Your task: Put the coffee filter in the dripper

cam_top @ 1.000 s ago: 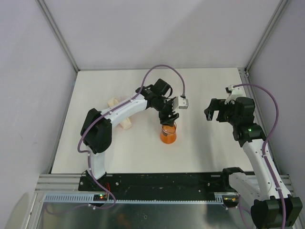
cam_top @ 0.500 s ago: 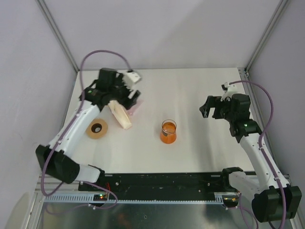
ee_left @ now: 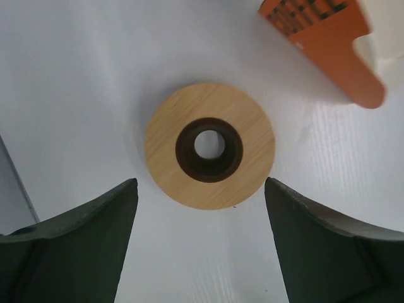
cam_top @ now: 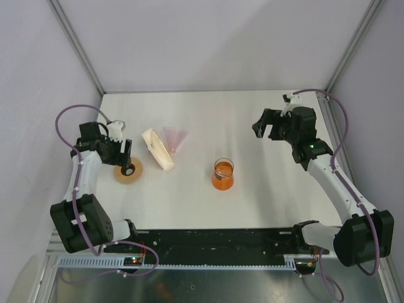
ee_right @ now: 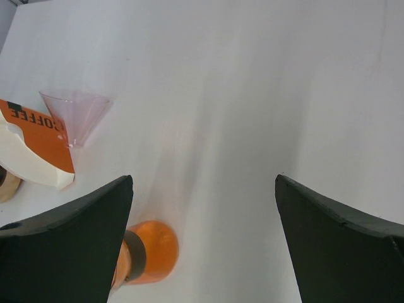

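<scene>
The dripper (cam_top: 176, 137) is a translucent pink cone, apparently lying on its side just right of a cream stack of folded filters (cam_top: 158, 150); the right wrist view shows the dripper (ee_right: 76, 113) too. No single coffee filter shows apart from that stack. My left gripper (cam_top: 123, 155) is open at the far left, well left of the dripper, hovering over a wooden ring (cam_top: 128, 170). In the left wrist view the left gripper (ee_left: 199, 186) holds nothing, the wooden ring (ee_left: 209, 145) just ahead. My right gripper (cam_top: 264, 128) (ee_right: 203, 180) is open and empty, right of the dripper.
A small beaker tinted orange (cam_top: 223, 175) (ee_right: 148, 252) stands near the table's middle. The filter stack's orange "COFFEE" wrapper (ee_right: 31, 126) (ee_left: 322, 38) faces both wrist cameras. Grey walls close the table on three sides.
My left arm swung from over the beaker to the far left, above the wooden ring, its jaws wider. The dripper now shows uncovered by the stack. The right gripper moved farther back.
</scene>
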Available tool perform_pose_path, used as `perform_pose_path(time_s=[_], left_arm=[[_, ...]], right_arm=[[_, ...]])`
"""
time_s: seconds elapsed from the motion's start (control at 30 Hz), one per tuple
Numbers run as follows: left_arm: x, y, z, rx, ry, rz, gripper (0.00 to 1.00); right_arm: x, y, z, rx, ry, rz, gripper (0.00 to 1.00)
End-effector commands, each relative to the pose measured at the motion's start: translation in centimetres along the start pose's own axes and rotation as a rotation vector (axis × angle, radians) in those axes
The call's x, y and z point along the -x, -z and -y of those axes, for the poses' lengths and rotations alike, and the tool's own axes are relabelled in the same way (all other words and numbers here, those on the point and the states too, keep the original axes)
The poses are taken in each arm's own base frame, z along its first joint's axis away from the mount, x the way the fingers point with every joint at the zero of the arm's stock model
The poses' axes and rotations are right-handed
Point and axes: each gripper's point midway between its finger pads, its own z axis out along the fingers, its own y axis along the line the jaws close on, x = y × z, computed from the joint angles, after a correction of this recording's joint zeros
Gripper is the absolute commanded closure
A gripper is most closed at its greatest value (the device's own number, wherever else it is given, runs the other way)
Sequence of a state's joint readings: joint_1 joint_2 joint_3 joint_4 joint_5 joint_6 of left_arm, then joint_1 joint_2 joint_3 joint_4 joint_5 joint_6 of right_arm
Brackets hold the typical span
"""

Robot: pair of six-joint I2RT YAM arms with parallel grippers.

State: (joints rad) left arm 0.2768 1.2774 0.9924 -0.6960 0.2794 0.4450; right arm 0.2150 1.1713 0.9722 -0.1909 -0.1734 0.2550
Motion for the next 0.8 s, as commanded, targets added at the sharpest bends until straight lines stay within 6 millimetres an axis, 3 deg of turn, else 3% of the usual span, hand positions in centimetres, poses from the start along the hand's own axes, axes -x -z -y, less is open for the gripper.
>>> perform_pose_path(time_s=[0.0, 0.27, 0.57, 0.77], left_arm=[[-1.4, -2.8, -2.0, 0.054, 0.031, -0.001, 0.17], [-3.3, -6.0, -3.0, 0.086, 0.084, -0.049, 0.24], [-4.0, -7.4, -4.5, 0.145, 0.103, -0.081, 0.30], [-5.6, -8.2, -4.4, 0.147, 0.103, -0.124, 0.34]], right_arm=[[2.3, -1.1, -2.1, 0.015, -0.001, 0.054, 0.01], [0.3, -1.6, -1.7, -0.048, 0.046, -0.007, 0.01], [-0.8, -1.7, -0.6, -0.088, 0.109, -0.051, 0.01], [-1.5, -2.0, 0.3, -0.122, 0.140, -0.078, 0.01]])
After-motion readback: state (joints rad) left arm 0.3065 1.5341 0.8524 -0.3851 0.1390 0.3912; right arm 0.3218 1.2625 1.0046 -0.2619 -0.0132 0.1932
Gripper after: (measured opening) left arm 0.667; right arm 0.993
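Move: The wooden ring lies almost under the left hand, about 2 cm ahead, 1 cm to its right and some 11 cm below. To the right of the ring, the orange-and-white coffee filter box stands about 9 cm ahead and 12 cm right of the left hand. The pink dripper cone lies just beyond the box, roughly 14 cm ahead and 18 cm right. From the right hand the ring is about 50 cm left, 5 cm back and 22 cm below. Down, fast at first and then more slowly, the left hand sinks nearly 10 cm towards the wooden ring, shifting some 4 cm left so that its right finger comes over the ring's hole. Its wrist turns about 10 degrees, tipping down and counter-clockwise, while the fingers close part-way. The empty right hand sways left and back, sinks 3.5 cm and rolls slightly, its fingers wide open. ##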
